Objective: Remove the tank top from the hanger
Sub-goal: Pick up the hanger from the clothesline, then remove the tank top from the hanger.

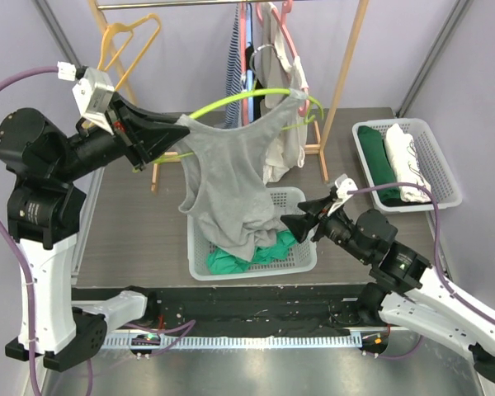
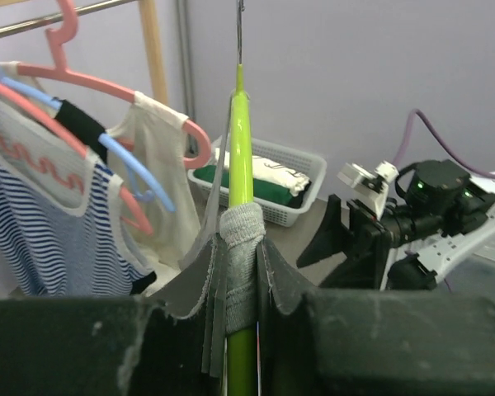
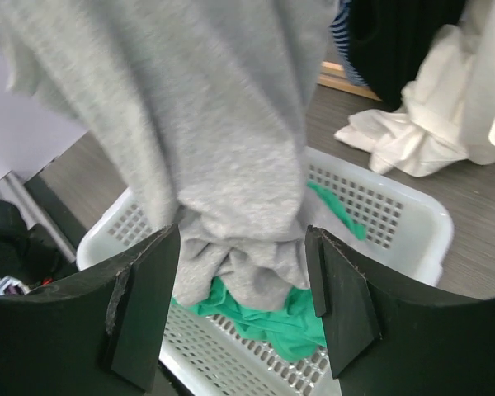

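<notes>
A grey tank top (image 1: 231, 177) hangs from a lime-green hanger (image 1: 231, 103), held out over the table. Its lower end is bunched in a white basket (image 1: 301, 198). My left gripper (image 1: 175, 132) is shut on the hanger's left end, pinching the grey strap (image 2: 242, 247) against the green bar (image 2: 241, 148). The other strap sits on the hanger's right end (image 1: 301, 96). My right gripper (image 1: 287, 223) stands open at the basket's right side. In the right wrist view its fingers (image 3: 144, 305) flank the tank top's bunched lower end (image 3: 223, 124), with gaps on both sides.
A green garment (image 3: 272, 318) lies in the basket under the grey cloth. Behind stands a wooden rack (image 1: 346, 74) with striped and white tops on pink and blue hangers, plus an empty orange hanger (image 1: 128, 41). A second basket (image 1: 441, 165) at the right holds folded green and white clothes.
</notes>
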You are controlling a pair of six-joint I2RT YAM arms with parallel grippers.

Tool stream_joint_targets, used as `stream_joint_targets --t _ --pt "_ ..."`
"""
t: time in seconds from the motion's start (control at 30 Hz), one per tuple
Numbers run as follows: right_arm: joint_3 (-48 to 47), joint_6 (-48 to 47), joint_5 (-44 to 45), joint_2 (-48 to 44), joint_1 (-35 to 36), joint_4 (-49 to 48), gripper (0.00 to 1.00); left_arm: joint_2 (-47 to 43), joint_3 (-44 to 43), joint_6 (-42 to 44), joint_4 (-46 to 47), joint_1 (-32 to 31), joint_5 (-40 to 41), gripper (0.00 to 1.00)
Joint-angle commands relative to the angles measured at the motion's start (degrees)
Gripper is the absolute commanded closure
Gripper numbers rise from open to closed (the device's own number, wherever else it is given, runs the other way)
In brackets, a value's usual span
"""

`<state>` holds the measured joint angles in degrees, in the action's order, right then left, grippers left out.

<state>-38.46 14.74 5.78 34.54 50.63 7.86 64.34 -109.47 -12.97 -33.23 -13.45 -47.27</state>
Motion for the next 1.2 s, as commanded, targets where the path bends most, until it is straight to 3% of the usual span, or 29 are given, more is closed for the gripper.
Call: stream_joint_targets --t 0.0,0.3,0.47,0.7,1.17 --pt "-5.13 -0.94 7.31 -2.46 -0.01 4.62 0.3 -2.55 1.35 1.19 1.59 0.09 -8.45 1.0" --pt "-17.51 -4.28 7.15 -4.31 -0.01 9.45 0.27 -9.4 13.57 4.44 -3.15 0.09 -9.51 1.0" --pt "-18.5 -2.7 5.73 -3.96 -0.01 7.79 0.27 -11.87 21.66 5.06 -1.66 0.18 -9.34 1.0" --pt "-14.11 1.95 3.72 -1.76 -0.01 2.09 0.32 -10.99 20.79 5.5 -1.22 0.09 -9.16 1.0" --pt "-6.72 10.91 2.12 1.49 -0.01 -11.45 0.32 -9.49 18.15 5.06 -0.87 0.09 -9.42 1.0"
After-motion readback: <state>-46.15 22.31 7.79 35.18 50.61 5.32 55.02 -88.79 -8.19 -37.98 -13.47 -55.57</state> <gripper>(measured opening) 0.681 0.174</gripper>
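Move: The left hand still grips the green hanger's near shoulder with its strap; the basket's middle lies roughly 8 cm ahead, 15 cm right and 50 cm below it, and the tank top's far strap about 10 cm ahead, 23 cm right, 2 cm lower. From the open right hand that far strap is some 10 cm ahead, 4 cm left and 26 cm up, the hanger's far tip 13 cm ahead, 1 cm right and 23 cm up, the basket 9 cm ahead, 9 cm left and 24 cm below. The left hand, keeping its grip on hanger and strap, first draws back about 4 cm and turns slightly clockwise, then sinks some 10 cm towards the basket as the hanger's far end tips down. Meanwhile the open right hand rises some 13 cm while swinging 5 cm left, then comes back right and drops about 6 cm, rolling its left side up a little, to wait with open fingers close below the far strap, not touching it. ##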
